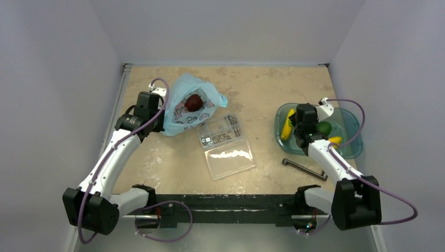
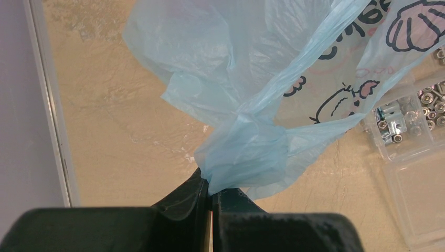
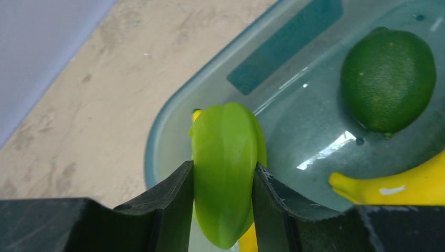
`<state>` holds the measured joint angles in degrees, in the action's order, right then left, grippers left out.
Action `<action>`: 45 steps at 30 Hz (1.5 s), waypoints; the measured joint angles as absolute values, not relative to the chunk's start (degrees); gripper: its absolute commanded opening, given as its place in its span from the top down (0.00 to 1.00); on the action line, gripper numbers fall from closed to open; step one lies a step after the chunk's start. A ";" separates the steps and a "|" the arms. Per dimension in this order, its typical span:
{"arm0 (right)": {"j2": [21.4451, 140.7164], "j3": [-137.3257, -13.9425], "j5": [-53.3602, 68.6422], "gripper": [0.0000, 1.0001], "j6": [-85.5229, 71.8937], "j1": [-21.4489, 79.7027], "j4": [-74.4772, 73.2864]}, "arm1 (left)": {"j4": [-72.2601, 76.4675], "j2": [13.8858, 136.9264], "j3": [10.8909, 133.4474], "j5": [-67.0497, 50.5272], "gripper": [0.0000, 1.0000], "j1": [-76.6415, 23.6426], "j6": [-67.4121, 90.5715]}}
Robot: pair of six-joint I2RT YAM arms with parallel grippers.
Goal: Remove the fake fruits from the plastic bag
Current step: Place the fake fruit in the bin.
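Note:
The light-blue plastic bag (image 1: 181, 113) lies at the back left with a dark red fruit (image 1: 194, 102) showing in its mouth. My left gripper (image 1: 160, 112) (image 2: 212, 191) is shut on a bunched corner of the bag (image 2: 241, 105). My right gripper (image 1: 307, 137) (image 3: 224, 167) is shut on a ribbed green fruit (image 3: 228, 173) and holds it above the left part of the teal tray (image 1: 351, 149) (image 3: 173, 115). In the tray lie a green lime (image 1: 324, 127) (image 3: 388, 79), a yellow banana (image 1: 336, 140) (image 3: 393, 186) and another banana (image 1: 287, 126).
A clear plastic box (image 1: 225, 144) (image 2: 414, 131) with metal nuts and screws sits open in the middle of the table, just right of the bag. A black L-shaped key (image 1: 304, 168) lies in front of the tray. Walls close off the table's left, back and right.

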<state>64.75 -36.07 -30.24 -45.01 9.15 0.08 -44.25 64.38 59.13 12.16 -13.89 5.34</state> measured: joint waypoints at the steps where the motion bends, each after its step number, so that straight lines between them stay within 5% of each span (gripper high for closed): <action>1: 65.84 -36.10 -30.72 0.92 -45.50 8.49 -0.43 | -44.25 64.38 59.13 12.14 1.00 -13.89 5.34; 16: 76.95 -36.21 -29.69 0.73 -46.39 5.43 -2.94 | -44.27 64.66 59.13 11.90 1.00 -13.89 5.34; 22: 78.52 -37.04 -28.86 0.42 -46.54 5.19 -3.11 | -44.27 64.66 59.13 11.73 1.00 -13.89 5.34; 28: 77.34 -37.04 -28.27 0.26 -45.74 5.19 -3.14 | -44.27 64.66 59.13 11.53 1.00 -13.89 5.34; 45: 63.33 -38.61 -19.94 0.18 -35.33 10.59 -1.19 | -44.53 66.41 59.13 8.82 1.00 -13.89 5.06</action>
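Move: The right hand holds the green starfruit over the near-left part of the bin. The spot for it on the bin floor lies about 11 cm below, 2 cm right and 1 cm back. The left banana is some 10 cm below, about 1 cm ahead and in line sideways. The avocado sits 15 cm right, level fore and aft, 9 cm below. From the left hand the spot is about 49 cm right, 6 cm ahead and 14 cm below. Lower the right gripper about 8 cm into the bin, easing 2 cm right and tipping the fingers some 15 degrees further down, then open wide to let go of the starfruit beside the left banana. Lift straight back out about 10 cm, levelling the fingers and, near the end, swinging left with a counter-clockwise turn. Keep the left gripper pinched on the bag. ##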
